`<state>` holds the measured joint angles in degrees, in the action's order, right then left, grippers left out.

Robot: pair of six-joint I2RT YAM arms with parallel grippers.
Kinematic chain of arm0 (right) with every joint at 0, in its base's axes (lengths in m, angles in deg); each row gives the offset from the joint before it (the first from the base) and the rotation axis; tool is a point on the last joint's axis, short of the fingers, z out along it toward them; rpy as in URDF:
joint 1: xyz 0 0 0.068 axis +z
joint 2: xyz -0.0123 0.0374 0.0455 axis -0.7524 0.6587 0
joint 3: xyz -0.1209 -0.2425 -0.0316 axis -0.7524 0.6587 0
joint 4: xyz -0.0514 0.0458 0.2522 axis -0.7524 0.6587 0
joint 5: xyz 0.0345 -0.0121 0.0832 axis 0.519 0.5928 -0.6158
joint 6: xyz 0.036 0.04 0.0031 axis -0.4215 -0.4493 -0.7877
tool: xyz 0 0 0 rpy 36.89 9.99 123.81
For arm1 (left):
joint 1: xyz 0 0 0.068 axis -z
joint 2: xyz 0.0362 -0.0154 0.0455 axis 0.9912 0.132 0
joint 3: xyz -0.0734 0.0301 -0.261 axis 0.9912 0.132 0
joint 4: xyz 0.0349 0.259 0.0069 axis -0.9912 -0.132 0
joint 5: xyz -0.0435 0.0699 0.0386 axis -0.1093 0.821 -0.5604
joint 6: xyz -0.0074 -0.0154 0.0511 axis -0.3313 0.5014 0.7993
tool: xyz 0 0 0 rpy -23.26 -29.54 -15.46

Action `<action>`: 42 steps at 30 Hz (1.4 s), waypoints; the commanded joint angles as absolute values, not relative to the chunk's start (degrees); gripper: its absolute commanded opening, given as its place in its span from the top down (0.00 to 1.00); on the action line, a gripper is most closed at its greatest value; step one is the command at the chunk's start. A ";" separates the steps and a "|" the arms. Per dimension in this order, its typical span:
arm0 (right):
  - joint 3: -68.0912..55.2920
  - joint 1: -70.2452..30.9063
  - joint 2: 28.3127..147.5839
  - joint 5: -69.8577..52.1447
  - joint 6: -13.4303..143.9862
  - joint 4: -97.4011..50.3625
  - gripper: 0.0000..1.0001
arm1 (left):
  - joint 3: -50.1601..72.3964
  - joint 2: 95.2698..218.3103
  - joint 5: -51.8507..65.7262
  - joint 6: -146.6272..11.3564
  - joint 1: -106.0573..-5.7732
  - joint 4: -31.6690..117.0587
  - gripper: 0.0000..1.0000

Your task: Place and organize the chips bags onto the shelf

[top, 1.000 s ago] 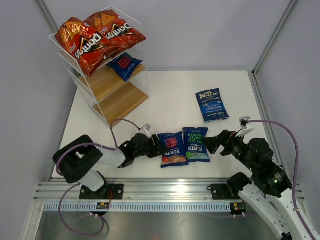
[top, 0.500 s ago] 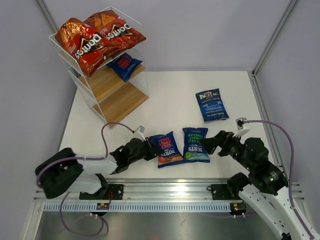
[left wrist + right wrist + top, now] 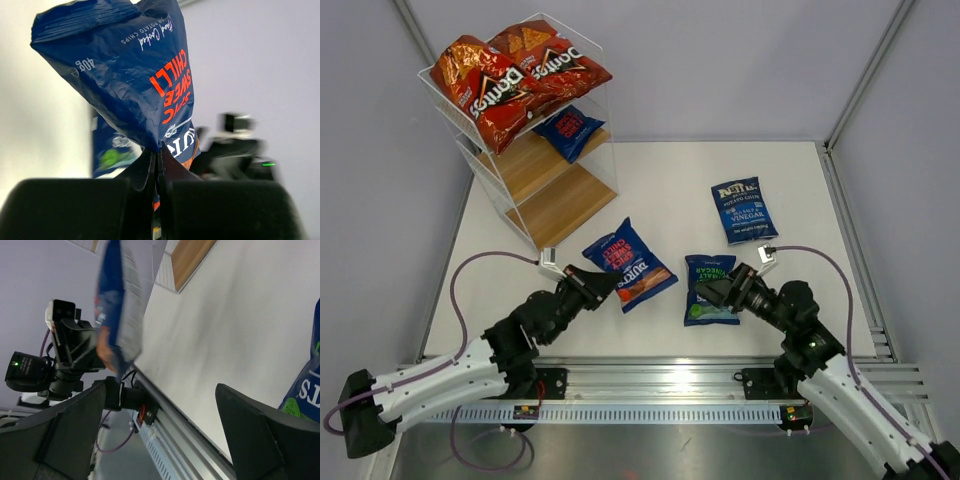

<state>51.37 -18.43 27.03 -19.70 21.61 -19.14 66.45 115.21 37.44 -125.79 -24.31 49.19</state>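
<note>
My left gripper (image 3: 597,284) is shut on the long side edge of a dark blue Burts sweet chilli bag (image 3: 628,264), which hangs raised off the table; in the left wrist view this bag (image 3: 130,85) rises from the closed jaws of the gripper (image 3: 157,156). My right gripper (image 3: 705,292) stands open high above a blue-and-green Burts bag (image 3: 716,285) lying flat. A Kettle bag (image 3: 744,210) lies farther back. The shelf (image 3: 535,185) stands at the back left with two red Doritos bags (image 3: 485,85) on top and a blue bag (image 3: 570,128) on the middle board.
The aluminium rail (image 3: 650,385) with both arm bases runs along the near edge. Grey walls close in the table on the left, right and back. In the right wrist view the left arm (image 3: 55,370) with the raised bag (image 3: 117,305) is ahead.
The left gripper closed on the sweet chilli bag and lifted it up and away from the green bag. The right arm swung left and lower, still high above the green bag.
</note>
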 commanded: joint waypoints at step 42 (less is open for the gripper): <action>48.67 6.05 66.19 10.12 28.32 -82.65 0.52 | 57.27 130.96 70.83 -134.63 -3.67 73.11 1.00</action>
<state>51.06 5.42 65.63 4.76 27.32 -80.01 59.41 131.05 68.80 -136.87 -5.40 70.26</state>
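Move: The left gripper already holds the chilli Burts bag up, its middle some 4 cm ahead and 4 cm right of that hand; the waiting right gripper is about 21 cm to its right, level and neither farther out nor nearer. From the empty right hand, the chilli bag's middle lies roughly 16 cm left, 4 cm ahead, about level. The green malt vinegar bag lies 17 cm below it, 3 cm ahead and 3 cm right; the salt and vinegar bag is some 25 cm ahead, 12 cm right. The right fingers begin to pinch the bottom end of the chilli bag, closing to about half open around it. To get there the right hand goes about 10 cm left, first dipping, then rising well above its start, pulls briefly back before ending a little forward, and tilts its fingers up some 20 degrees. The left hand keeps its grip, lifting the bag about 7 cm and bringing it to the right, rolling its left side down. ##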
